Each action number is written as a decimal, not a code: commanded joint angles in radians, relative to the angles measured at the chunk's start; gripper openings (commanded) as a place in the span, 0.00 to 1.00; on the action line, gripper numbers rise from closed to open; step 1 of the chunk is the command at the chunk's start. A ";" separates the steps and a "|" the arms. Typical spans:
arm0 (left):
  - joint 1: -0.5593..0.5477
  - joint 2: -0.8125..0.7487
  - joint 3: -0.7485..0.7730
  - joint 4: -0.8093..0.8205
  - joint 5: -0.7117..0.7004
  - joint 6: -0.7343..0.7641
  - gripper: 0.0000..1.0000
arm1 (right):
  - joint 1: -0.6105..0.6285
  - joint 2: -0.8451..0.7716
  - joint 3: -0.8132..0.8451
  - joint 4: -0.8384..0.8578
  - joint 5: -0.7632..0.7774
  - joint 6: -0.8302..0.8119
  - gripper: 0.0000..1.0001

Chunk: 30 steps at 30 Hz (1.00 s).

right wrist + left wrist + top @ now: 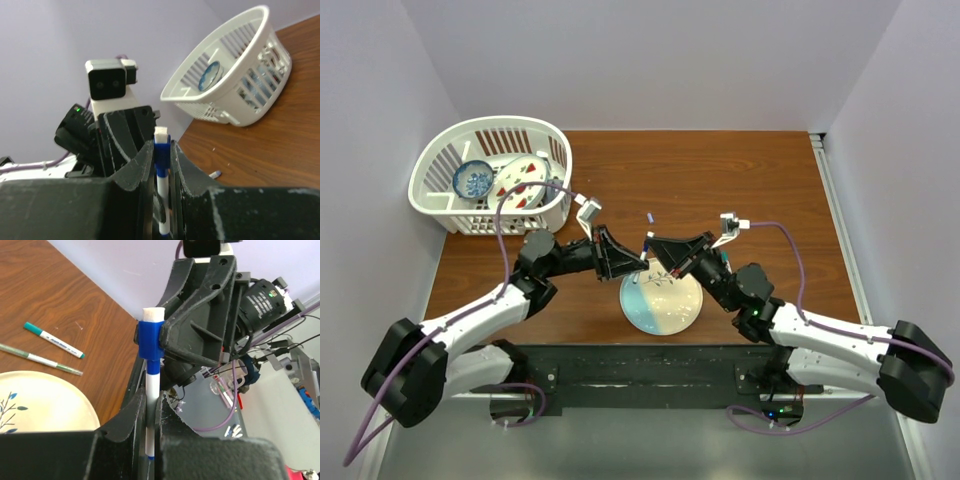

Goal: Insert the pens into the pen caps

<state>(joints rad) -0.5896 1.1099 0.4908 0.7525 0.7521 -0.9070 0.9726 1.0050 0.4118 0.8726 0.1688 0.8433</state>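
Above the round plate (662, 312) my two grippers meet tip to tip. My left gripper (150, 407) (636, 262) is shut on a white pen (152, 390) that stands upright between its fingers. The pen's upper end sits inside a blue pen cap (150, 340) (161, 150), and a white end shows above the cap. My right gripper (162, 150) (656, 250) is shut on that cap. On the table past the plate lie a teal-capped white pen (54, 340) and a thin grey pen (40, 360). A small purple cap (214, 174) lies on the wood.
A white plastic basket (440, 165) (235, 100) with a blue bowl and dishes in it stands at the table's back left. The cream and blue plate (50, 400) lies just below the grippers. Lilac walls close in the table on three sides.
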 commanded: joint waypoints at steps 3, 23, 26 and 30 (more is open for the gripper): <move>0.074 0.053 0.167 0.057 -0.237 0.120 0.00 | 0.173 0.053 -0.073 -0.199 -0.180 0.026 0.00; 0.103 -0.064 0.163 -0.227 -0.093 0.249 0.55 | 0.169 -0.026 0.304 -0.680 0.264 -0.182 0.00; 0.103 -0.131 0.137 -0.315 -0.057 0.281 0.65 | 0.079 0.012 0.415 -0.776 0.235 -0.246 0.00; 0.103 -0.199 0.134 -0.474 -0.040 0.355 0.76 | -0.046 0.072 0.521 -0.894 0.155 -0.321 0.00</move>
<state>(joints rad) -0.4908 0.9676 0.6102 0.4240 0.7242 -0.6506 1.0283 1.0302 0.8345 0.1806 0.4034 0.6399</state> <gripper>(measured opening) 0.727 0.165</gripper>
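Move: The left gripper holds the white pen; its blue cap, in the right gripper, is about 2 cm ahead of the left fingers, 2 cm right and 4 cm up. From the right hand the pen's middle sits 2 cm back, 2 cm left and 4 cm down. Roughly 25–30 cm beneath the right hand are the plate, 1 cm ahead and 3 cm right, and the green pen, some 6 cm ahead and 17 cm right. Keep the pen in the left fingers against the cap in the right ones and bring both hands down together about 4 cm, easing the left slightly forward and turning the right some 10 degrees clockwise. Then open the left gripper and draw it up about 7 cm and leftward off the pen; lift the right about as far, going forward late, still gripping the capped end. ##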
